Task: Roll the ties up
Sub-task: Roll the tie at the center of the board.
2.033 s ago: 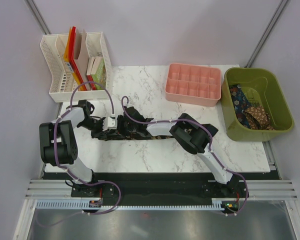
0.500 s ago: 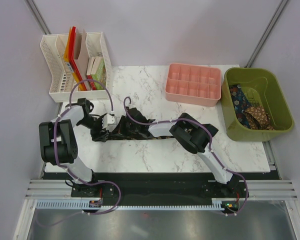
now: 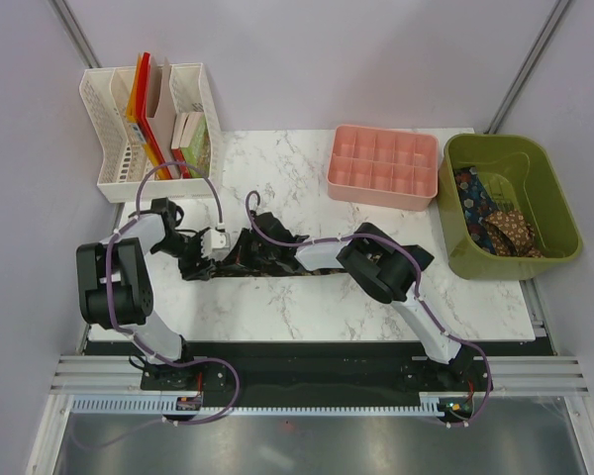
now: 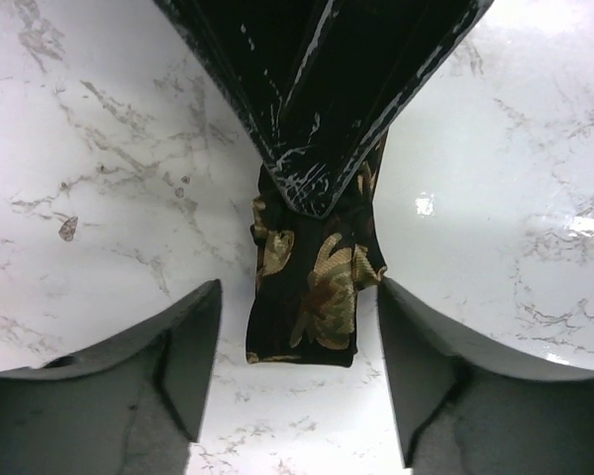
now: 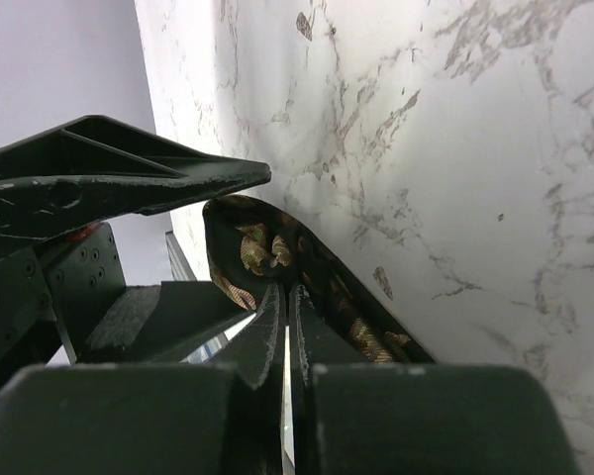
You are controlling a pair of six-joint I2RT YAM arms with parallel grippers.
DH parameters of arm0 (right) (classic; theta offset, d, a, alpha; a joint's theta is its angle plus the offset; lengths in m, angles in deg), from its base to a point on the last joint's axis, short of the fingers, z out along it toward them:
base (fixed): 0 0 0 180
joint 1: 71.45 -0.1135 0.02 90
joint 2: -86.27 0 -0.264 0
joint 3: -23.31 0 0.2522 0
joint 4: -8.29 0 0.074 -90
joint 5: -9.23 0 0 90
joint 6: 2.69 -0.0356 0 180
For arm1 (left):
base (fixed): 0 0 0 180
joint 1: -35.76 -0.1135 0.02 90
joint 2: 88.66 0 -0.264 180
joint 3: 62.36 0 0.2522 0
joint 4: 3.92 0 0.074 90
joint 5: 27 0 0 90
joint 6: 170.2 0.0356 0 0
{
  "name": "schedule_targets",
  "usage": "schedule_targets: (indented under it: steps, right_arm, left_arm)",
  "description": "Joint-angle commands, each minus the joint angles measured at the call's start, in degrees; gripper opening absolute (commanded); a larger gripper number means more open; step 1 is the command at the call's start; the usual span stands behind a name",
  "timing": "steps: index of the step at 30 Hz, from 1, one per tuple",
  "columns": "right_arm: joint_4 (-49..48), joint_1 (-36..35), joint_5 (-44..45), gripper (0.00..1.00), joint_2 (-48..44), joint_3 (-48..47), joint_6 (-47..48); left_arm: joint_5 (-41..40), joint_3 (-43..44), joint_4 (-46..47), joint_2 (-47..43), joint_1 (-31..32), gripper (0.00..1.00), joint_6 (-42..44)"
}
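Observation:
A black tie with gold floral pattern (image 3: 277,259) lies across the marble table. Its short end (image 4: 312,297) rests flat between the two fingers of my open left gripper (image 4: 298,289), touching neither. In the top view that left gripper (image 3: 200,259) sits at the tie's left end. My right gripper (image 5: 285,289) is shut, and the fabric (image 5: 247,247) curls round its tips. From the left wrist, its scratched black fingers (image 4: 317,119) press down on the tie just beyond the end. More ties (image 3: 495,223) lie in the green bin.
A green bin (image 3: 559,208) stands at the right edge, a pink divided tray (image 3: 383,165) at the back, and a white file rack (image 3: 153,129) with folders at the back left. Both arms meet over the table's left half.
My left gripper has opened, let go of the tie's end and drawn back slightly to the left. The right gripper has shut and shifted slightly.

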Motion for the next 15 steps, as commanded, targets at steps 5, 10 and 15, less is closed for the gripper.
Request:
schedule_targets:
  steps: [5, 10, 15]
  right_arm:
    - [4.9, 0.8, 1.6, 0.00, -1.4, 2.2, 2.8]
    - [4.6, 0.9, 1.7, 0.00, -0.8, 1.9, 2.7]
    - [4.5, 0.8, 1.5, 0.00, -0.9, 2.2, 2.4]
  left_arm:
    - [1.4, 0.3, -1.1, -2.0, -2.7, 0.52, 4.2]
    - [5.6, 1.3, -3.2, -3.8, -2.7, 0.40, 4.7]
    - [7.6, 2.5, -5.8, -4.8, -1.4, 0.38, 3.5]
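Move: The tie's folded end lies between the open left fingers, level ahead, about 1 cm left of the hand point and 1 cm lower. From there the rest of the tie runs rightward, its middle some 28 cm to the hand's right. The book rack stands about 30 cm ahead and 12 cm left. From the right hand, the folded end is roughly 3 cm left and 2 cm below. Left fingers close on the tie's folded end, then rise about 1 cm; right's shut tips stay on the tie. ##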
